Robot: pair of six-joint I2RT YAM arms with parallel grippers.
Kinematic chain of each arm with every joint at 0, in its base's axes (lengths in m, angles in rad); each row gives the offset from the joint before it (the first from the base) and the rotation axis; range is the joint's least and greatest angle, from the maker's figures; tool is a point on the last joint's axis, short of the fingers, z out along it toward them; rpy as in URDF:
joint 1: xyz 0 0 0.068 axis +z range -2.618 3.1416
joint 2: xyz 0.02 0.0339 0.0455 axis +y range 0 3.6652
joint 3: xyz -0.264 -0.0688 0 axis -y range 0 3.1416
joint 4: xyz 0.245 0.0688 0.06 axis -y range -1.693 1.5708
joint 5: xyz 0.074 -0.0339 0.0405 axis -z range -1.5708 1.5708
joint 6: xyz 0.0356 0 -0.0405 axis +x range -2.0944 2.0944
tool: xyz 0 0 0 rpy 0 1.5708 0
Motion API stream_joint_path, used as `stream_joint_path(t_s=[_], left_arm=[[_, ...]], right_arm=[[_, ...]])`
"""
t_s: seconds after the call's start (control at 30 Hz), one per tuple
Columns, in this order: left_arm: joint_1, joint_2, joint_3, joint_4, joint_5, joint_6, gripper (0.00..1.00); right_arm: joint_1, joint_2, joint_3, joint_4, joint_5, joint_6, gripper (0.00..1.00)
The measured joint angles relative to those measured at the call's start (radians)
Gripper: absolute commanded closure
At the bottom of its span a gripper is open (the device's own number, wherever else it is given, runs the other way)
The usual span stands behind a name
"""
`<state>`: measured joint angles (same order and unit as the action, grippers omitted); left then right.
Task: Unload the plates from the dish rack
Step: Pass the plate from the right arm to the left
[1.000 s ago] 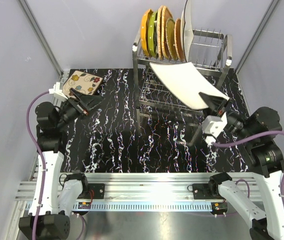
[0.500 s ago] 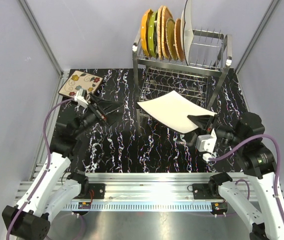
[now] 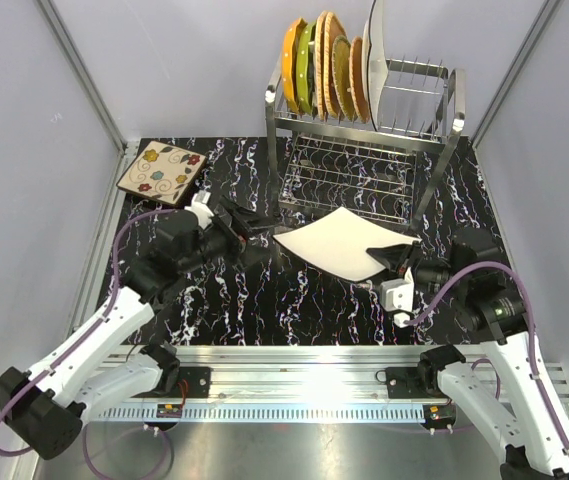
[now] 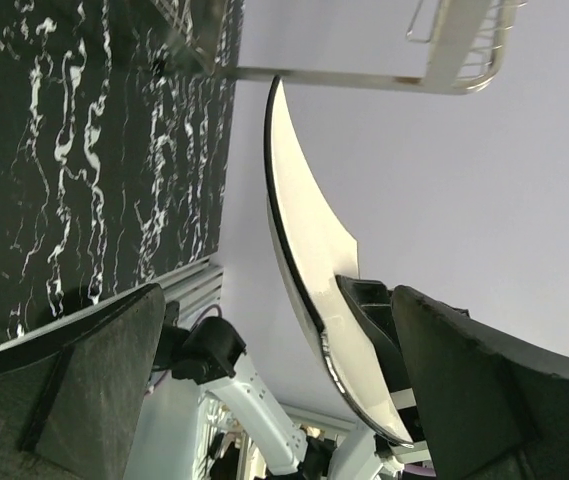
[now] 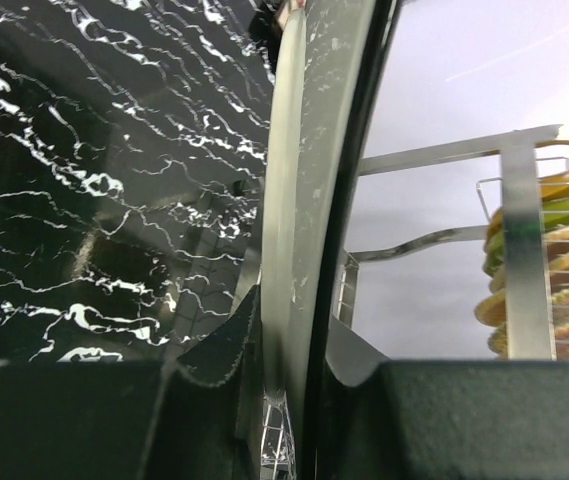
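My right gripper [image 3: 392,256] is shut on the near right edge of a square white plate [image 3: 336,242], which hangs tilted just in front of the dish rack [image 3: 364,140]. The right wrist view shows that plate [image 5: 304,190] edge-on, pinched between the fingers. My left gripper [image 3: 257,225] stands open at the plate's left corner; in its own view the plate [image 4: 299,250] lies between the wide-apart fingers [image 4: 94,380], touching neither. Several plates [image 3: 329,68] stand upright on the rack's top tier: orange, green, wicker and white. A beige floral plate [image 3: 162,172] lies flat at the far left.
The black marbled tabletop [image 3: 214,290] lies under both arms. The rack's lower wire tier [image 3: 349,180] sits right behind the held plate. Grey walls close in the back and sides, and a metal rail [image 3: 284,365] runs along the near edge.
The right arm has pulled the white plate down and toward me, away from the rack. The left arm has swung right from the floral plate to the white plate's left corner.
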<state>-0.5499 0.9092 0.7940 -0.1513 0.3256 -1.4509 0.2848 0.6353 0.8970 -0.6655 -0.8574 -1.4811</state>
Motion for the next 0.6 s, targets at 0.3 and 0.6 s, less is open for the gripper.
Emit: stream_joint_path(t_s=[0.3,0.6], left_arm=[[-0.123,0.109,0.069,-0.040,-0.051,-0.040,0.01],[-0.233,0.235,0.116,-0.088,-0.084,-0.108,0.02]], right_arm=[[0.042,0.036,-0.053,0.015,0.007,-0.046,1.00],[0.188,0.104,-0.121,0.119,0.169,-0.037,1.00]])
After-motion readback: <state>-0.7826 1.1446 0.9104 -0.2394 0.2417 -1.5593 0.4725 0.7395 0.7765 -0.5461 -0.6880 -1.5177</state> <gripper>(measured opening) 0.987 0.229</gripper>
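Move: The plate, still pinched by the right gripper, has its middle about 15 cm to the right of the open left gripper and 2 cm back, roughly level with it. The dish rack's front-left post stands some 8 cm ahead of the left gripper and 3 cm to its right; the patterned plates lie about 25 cm ahead, 25 cm left and 26 cm below. From the right gripper, the plate's middle is about 6 cm left and 2 cm forward, and the left gripper about 21 cm left and 4 cm forward, nearly level. Bring the left gripper about 7 cm to the right and some 4 cm down, easing slightly back and tipping its fingers downward, so its wide-open fingers pass above and below the plate's free left edge; don't close yet. Meanwhile keep the right gripper's pinch and lower the plate about 6 cm, carrying it some 3 cm left towards the left gripper. ##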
